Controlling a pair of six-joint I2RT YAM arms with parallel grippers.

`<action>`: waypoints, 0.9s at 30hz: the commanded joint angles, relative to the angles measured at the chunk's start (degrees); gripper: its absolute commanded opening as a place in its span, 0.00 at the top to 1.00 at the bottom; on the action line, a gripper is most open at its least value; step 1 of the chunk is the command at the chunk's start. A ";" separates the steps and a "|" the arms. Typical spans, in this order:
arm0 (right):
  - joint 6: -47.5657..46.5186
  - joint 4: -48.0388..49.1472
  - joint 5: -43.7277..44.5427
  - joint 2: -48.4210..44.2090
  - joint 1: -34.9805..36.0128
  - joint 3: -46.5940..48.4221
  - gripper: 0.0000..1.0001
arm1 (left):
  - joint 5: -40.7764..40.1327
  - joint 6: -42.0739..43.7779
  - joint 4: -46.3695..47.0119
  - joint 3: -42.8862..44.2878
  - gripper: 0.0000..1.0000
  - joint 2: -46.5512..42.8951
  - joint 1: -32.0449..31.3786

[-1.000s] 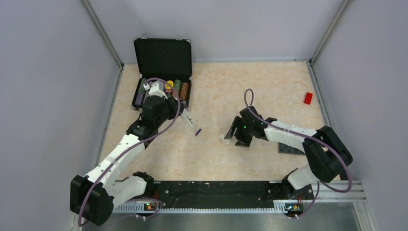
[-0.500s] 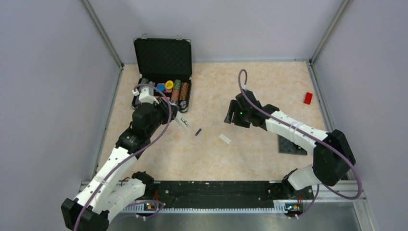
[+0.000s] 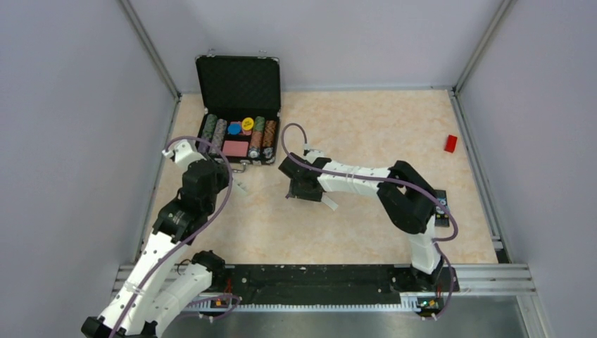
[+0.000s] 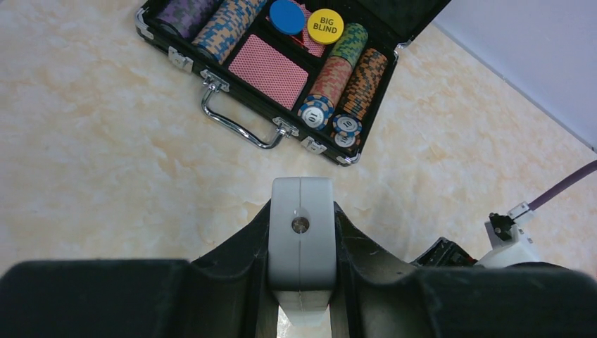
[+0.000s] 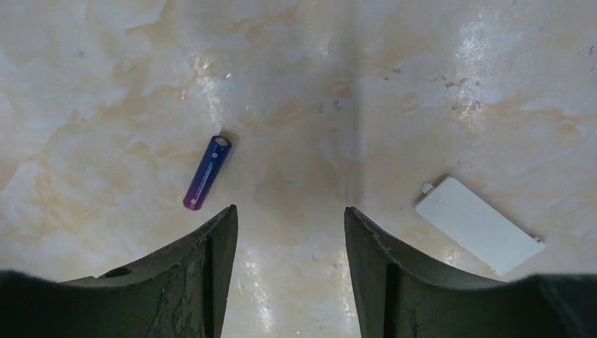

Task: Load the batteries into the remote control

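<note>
The white remote control [image 4: 301, 264] is seen end-on in the left wrist view, clamped between my left gripper [image 4: 301, 211] fingers. From above, that left gripper [image 3: 229, 179] hovers just in front of the chip case, and a bit of the remote [image 3: 240, 187] pokes out to its right. My right gripper [image 3: 299, 188] sits at the table's middle, pointing down. In its wrist view the right gripper [image 5: 290, 215] stands open over bare table. A dark purple battery [image 5: 207, 172] lies just beyond its left finger, untouched.
A flat white cover plate [image 5: 480, 224] lies right of the right fingers, also seen from above as the cover plate [image 3: 329, 203]. An open black poker chip case [image 3: 239, 84] stands at the back left. A red block [image 3: 450, 143] lies far right, and a black pad [image 3: 441, 211] lies under the right arm.
My right arm has swung left from the cover plate to above the purple battery, jaws narrowing slightly. My left arm has drawn back left and nearer with the remote.
</note>
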 commanded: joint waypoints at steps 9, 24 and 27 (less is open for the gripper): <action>14.00 -9.23 8.16 11.44 2.78 16.04 0.44 | -6.07 0.68 -1.30 -2.41 1.00 -5.73 0.20; 16.15 -17.09 9.80 18.50 5.49 21.51 0.67 | -7.44 0.93 -3.12 -2.96 1.00 -10.81 0.20; 15.68 -17.34 10.47 18.50 5.50 21.33 0.78 | -7.11 0.46 -3.19 -3.36 1.00 -11.50 0.20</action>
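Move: The purple battery lies about 4 cm to the right hand's left, 2 cm farther ahead and some 3 cm below its open fingers. On that hand's other side the remote's white cover lies about 9 cm to the right and 1 cm nearer the base. The chip case's tray is roughly 22 cm left and 20 cm ahead of it. From the left hand, which holds the remote up, the battery is some 16 cm to the right, about level fore and aft, and 23 cm lower. Left by about 4 cm, slightly forward and down, goes the right hand to the purple battery, turning some 10 degrees clockwise so its fingers line up along the battery's sides. Once over it, it eases a little back and right while the fingers narrow to about half their gap around the battery, with no clear grip yet. The left hand draws back and left about 4 cm, keeping hold of the remote. ##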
